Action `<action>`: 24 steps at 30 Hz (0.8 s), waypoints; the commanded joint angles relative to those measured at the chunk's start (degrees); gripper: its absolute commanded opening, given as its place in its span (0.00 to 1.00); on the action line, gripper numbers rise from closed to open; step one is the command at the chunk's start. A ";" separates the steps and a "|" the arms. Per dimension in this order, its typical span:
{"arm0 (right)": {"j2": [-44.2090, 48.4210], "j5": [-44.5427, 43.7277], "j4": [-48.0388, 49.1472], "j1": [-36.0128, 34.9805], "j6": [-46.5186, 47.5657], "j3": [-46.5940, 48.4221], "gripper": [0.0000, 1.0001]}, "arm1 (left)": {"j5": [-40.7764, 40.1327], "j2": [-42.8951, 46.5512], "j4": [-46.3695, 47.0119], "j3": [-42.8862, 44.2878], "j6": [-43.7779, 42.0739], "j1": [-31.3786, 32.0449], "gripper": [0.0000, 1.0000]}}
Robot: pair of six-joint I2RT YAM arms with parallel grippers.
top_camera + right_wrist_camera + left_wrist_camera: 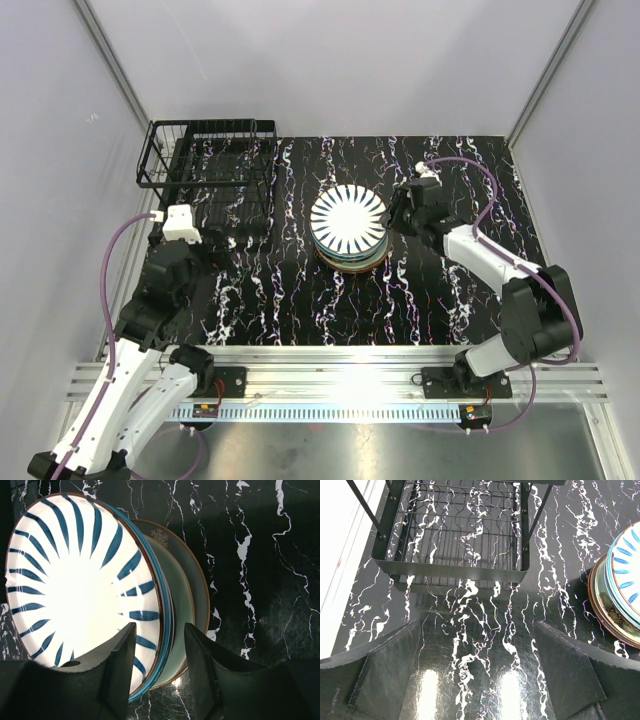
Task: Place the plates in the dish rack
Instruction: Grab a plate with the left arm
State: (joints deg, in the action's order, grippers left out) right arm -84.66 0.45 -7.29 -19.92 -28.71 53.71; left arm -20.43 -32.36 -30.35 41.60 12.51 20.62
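Observation:
A stack of plates sits mid-table, topped by a white plate with dark radial stripes. Below it I see a teal rim, a pale green plate and a brown plate. My right gripper is at the stack's right edge. In the right wrist view that gripper is open and straddles the rims, one finger over the striped plate, the other over the lower plates' rims. The black wire dish rack stands at the back left with nothing in it. My left gripper hangs open just before the rack.
The table is black marble-patterned. Pale walls close in the left, back and right sides. The stack of plates shows at the right edge of the left wrist view.

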 commanded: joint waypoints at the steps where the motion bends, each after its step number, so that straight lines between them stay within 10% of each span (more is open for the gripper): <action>1: -2.26 -4.48 -2.81 -1.43 1.46 5.07 0.51 | 0.83 0.37 2.05 0.67 0.41 0.03 0.99; 24: -6.48 -17.68 -13.89 -6.53 5.59 13.08 0.15 | 0.91 1.42 1.96 0.58 0.49 0.03 0.99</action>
State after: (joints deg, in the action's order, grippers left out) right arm -90.63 -14.50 -19.86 -26.22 -24.25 64.73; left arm -20.14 -31.62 -30.37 41.60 12.53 20.62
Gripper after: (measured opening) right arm 0.159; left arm 0.987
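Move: The right hand's half-open fingers are at the right rim of the striped top plate, whose middle lies about 9 cm to the left, 1 cm back and 1 cm below. The lower plates sit under it, about 8 cm left, 3 cm back and 6 cm down. The black dish rack is some 38 cm left and 6 cm ahead. From the left hand the striped plate lies about 30 cm right, 11 cm ahead and 12 cm lower. The right hand eases 1 cm forward, rolls 15 degrees right-side up and closes onto the striped plate's rim. ##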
